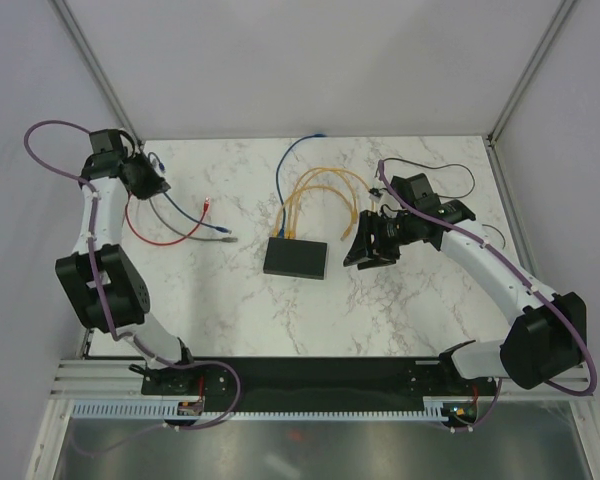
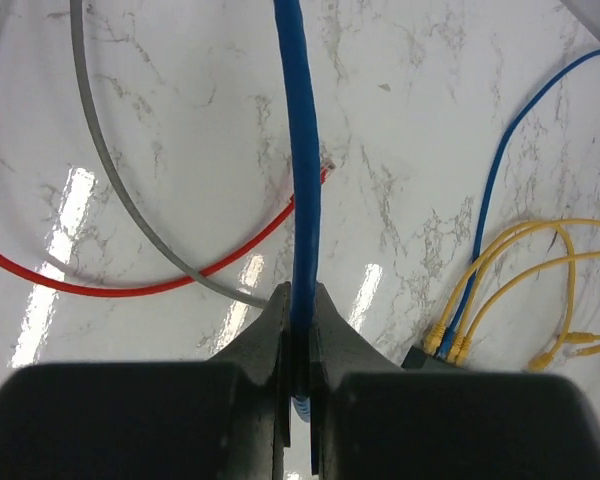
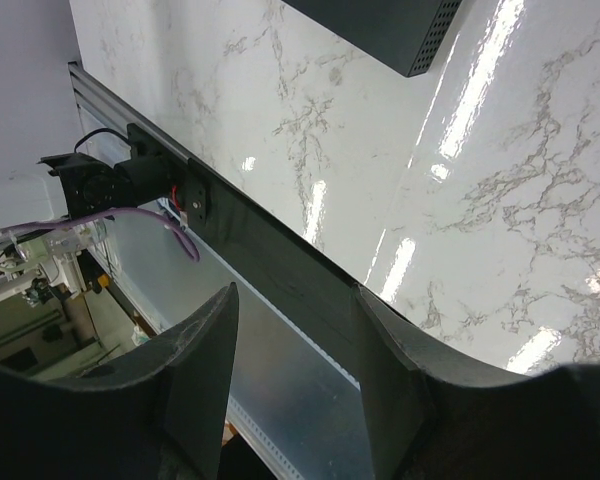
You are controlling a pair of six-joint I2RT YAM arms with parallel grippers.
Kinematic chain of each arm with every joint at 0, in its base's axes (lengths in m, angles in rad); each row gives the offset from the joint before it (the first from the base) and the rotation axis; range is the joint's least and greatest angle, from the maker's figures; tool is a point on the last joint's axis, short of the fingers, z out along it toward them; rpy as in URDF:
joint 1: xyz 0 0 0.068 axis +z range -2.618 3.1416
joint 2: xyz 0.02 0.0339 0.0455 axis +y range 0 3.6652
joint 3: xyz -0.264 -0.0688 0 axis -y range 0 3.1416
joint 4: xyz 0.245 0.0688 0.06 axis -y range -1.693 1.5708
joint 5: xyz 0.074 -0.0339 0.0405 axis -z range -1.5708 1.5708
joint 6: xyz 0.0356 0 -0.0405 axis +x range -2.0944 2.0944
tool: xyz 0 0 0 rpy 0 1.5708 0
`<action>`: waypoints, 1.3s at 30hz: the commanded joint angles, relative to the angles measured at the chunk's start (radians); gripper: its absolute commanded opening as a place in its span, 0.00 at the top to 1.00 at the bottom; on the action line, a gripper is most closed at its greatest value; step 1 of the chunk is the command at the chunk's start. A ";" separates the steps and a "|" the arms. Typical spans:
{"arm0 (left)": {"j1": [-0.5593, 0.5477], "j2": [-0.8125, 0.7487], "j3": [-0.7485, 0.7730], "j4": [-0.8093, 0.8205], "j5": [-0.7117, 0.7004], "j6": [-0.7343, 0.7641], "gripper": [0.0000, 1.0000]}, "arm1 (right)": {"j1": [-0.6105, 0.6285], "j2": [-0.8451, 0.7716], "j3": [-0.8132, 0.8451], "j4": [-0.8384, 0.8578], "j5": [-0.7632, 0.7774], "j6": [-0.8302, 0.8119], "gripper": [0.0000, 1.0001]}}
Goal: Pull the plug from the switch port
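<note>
The switch (image 1: pixel 295 258) is a flat black box lying mid-table. Yellow plugs (image 1: pixel 288 230) and a blue one sit in the ports on its far edge; the left wrist view shows them too (image 2: pixel 442 338). My left gripper (image 1: pixel 158 186) is far from it, at the back left. Its jaws (image 2: pixel 300 295) are shut on a loose blue cable (image 2: pixel 302 150) that runs away over the marble. My right gripper (image 1: pixel 365 250) hangs just right of the switch, open (image 3: pixel 295 300) with nothing between its fingers. A corner of the switch (image 3: pixel 390 30) shows at the top of that view.
A red cable (image 1: pixel 155 238) and a grey cable (image 2: pixel 110 170) lie loose at the left. A second blue cable (image 1: pixel 280 170) loops from the switch toward the back. A thin black cord (image 1: pixel 460 172) lies at the back right. The black front rail (image 1: pixel 310 375) bounds the table.
</note>
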 commanded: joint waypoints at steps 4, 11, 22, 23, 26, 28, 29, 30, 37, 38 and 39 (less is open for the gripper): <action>0.070 0.123 0.086 0.164 0.170 0.064 0.98 | 0.002 -0.025 0.015 -0.006 0.024 0.000 0.44; 0.098 0.205 0.120 0.106 0.076 0.064 0.94 | 0.002 -0.022 0.023 -0.006 0.030 0.003 0.44; 0.118 0.374 0.300 -0.138 -0.018 0.063 0.69 | 0.002 0.006 0.051 -0.006 0.014 0.002 0.44; 0.118 0.377 0.306 -0.157 -0.035 0.055 0.66 | 0.002 0.006 0.051 -0.006 0.011 0.002 0.44; 0.118 0.357 0.316 -0.170 -0.037 0.043 0.54 | 0.002 0.013 0.052 -0.005 0.010 0.000 0.44; 0.117 0.335 0.318 -0.181 -0.040 0.032 0.45 | 0.002 0.030 0.060 0.000 0.008 -0.001 0.45; 0.115 0.306 0.316 -0.187 -0.044 0.018 0.43 | 0.002 0.040 0.064 0.001 0.010 -0.003 0.44; 0.112 0.291 0.318 -0.218 -0.075 0.008 0.42 | 0.002 0.061 0.071 0.001 0.010 -0.006 0.45; 0.052 0.115 0.218 -0.262 -0.213 -0.051 0.11 | 0.014 0.200 0.239 0.004 0.001 -0.018 0.46; 0.046 0.098 0.209 -0.266 -0.210 -0.064 0.11 | 0.015 0.220 0.261 0.006 -0.002 -0.017 0.46; 0.037 0.066 0.186 -0.269 -0.208 -0.071 0.11 | 0.021 0.257 0.281 0.006 -0.004 -0.018 0.46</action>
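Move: The left gripper holds the blue cable some 15 cm above the discard pile of red and grey cables. The pile's middle is roughly straight below, with the red plug about 5 cm ahead and 10 cm right, and the grey plug 16 cm right and 5 cm back. From the right gripper the plugs at the switch's far edge lie roughly 15 cm ahead and 15 cm left, the switch's middle 9 cm ahead and 12 cm left, and the loose yellow plug 15 cm straight ahead. Lower the left gripper about 8 cm onto the left part of the red-and-grey pile, swinging some 7 cm left and a little forward, and tip the fingers steeper by about 15 degrees. Open wide on the way down to let go of the blue cable, then climb some 6 cm, drawing back. Near the end start the open right gripper forward and slightly left, towards the switch's plugs. ##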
